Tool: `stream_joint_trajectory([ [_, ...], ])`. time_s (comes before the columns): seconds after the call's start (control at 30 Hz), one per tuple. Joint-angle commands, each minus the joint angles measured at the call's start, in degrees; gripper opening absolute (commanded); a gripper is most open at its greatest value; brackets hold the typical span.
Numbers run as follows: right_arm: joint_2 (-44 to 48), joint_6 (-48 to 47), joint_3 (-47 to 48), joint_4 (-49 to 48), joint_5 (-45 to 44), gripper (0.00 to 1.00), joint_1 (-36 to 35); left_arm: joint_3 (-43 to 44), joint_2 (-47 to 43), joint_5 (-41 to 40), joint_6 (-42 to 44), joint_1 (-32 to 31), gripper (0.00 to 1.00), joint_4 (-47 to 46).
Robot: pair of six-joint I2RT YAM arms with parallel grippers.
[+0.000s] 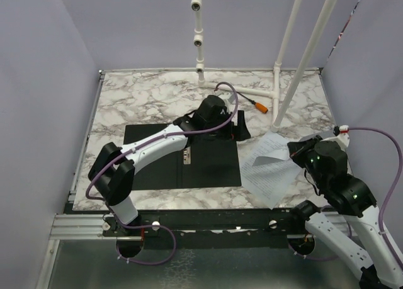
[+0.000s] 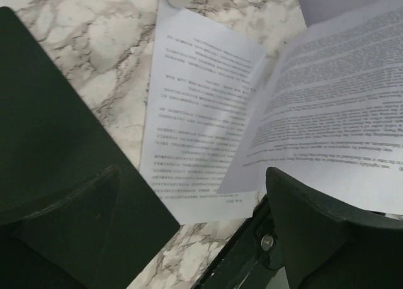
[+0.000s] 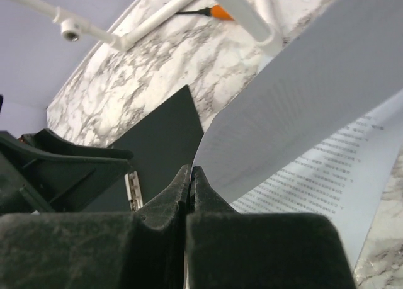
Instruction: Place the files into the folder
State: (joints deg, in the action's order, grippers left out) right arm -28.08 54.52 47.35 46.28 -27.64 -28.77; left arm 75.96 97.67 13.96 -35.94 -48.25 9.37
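Observation:
The folder [image 1: 182, 157] lies open and flat on the marble table, black inside up, with its metal clip [image 3: 132, 188] at the spine. The files [image 1: 271, 169], white printed sheets, lie just right of it. My left gripper [image 1: 240, 128] hovers open over the folder's far right corner, and nothing is between its fingers [image 2: 69, 220]. In its view the folder [image 2: 50, 113] is at left and the files [image 2: 201, 113] at centre. My right gripper [image 1: 295, 152] is shut [image 3: 190, 175] on the edge of the top sheet [image 3: 302, 94], which curls up off the other sheets.
A white pipe frame [image 1: 296, 56] stands at the back right, with an orange-tipped tool [image 1: 255, 106] lying beside its foot. Lilac walls close in the table on three sides. A metal rail [image 1: 82, 223] runs along the near edge.

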Motion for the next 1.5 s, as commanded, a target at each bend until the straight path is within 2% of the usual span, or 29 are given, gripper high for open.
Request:
stream_joint_trajectory([
  [0.0, -2.7, -11.4, 4.0, -5.7, 8.1, 0.01, 0.1, -5.5, -5.5, -3.5, 0.7, 3.5, 0.99, 2.5],
  [0.13, -6.7, -17.1, 8.1, -10.0, 16.8, 0.01, 0.1, -10.8, -10.4, -4.0, -1.0, 7.2, 0.99, 2.5],
  [0.3, -16.2, -22.1, 15.1, -11.8, 30.6, 0.00, 0.1, -16.1, -16.2, -1.5, -3.7, 11.9, 0.99, 2.4],
  [0.67, -29.9, -24.7, 25.6, -18.8, 52.3, 0.01, 0.0, -23.9, -25.5, 7.0, -11.6, 22.7, 0.99, -0.9],
  [0.93, -34.9, -25.0, 31.3, -21.5, 60.4, 0.00, -0.4, -32.5, -29.5, 16.8, -22.8, 29.7, 0.99, -15.1],
  [1.07, -36.6, -24.7, 33.4, -22.9, 63.8, 0.01, -0.8, -37.2, -30.7, 20.0, -30.9, 31.3, 0.99, -26.1],
  [1.27, -38.0, -23.0, 34.9, -27.1, 67.7, 0.00, -1.3, -42.6, -31.9, 21.2, -41.7, 31.7, 0.99, -41.9],
  [1.47, -39.3, -19.6, 35.7, -33.4, 73.4, 0.01, -1.9, -45.8, -33.9, 20.3, -50.3, 31.7, 0.99, -53.1],
])
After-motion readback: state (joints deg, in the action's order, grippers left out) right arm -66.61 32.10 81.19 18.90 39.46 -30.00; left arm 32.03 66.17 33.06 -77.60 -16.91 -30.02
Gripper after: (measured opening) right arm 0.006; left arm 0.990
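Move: The right hand pinches the upper sheet about 20 cm above the table; the folder's clip lies roughly 42 cm to its left, 10 cm farther out and 20 cm below. The lower sheet is almost beneath it, some 3 cm ahead. From the empty left hand, the held sheet's middle is about 17 cm to the right, 5 cm back and slightly lower, the clip some 23 cm left and 15 cm below. Right hand swings pinched sheet about 22 cm left, rising 18, towards the folder; open left hand moves left. ##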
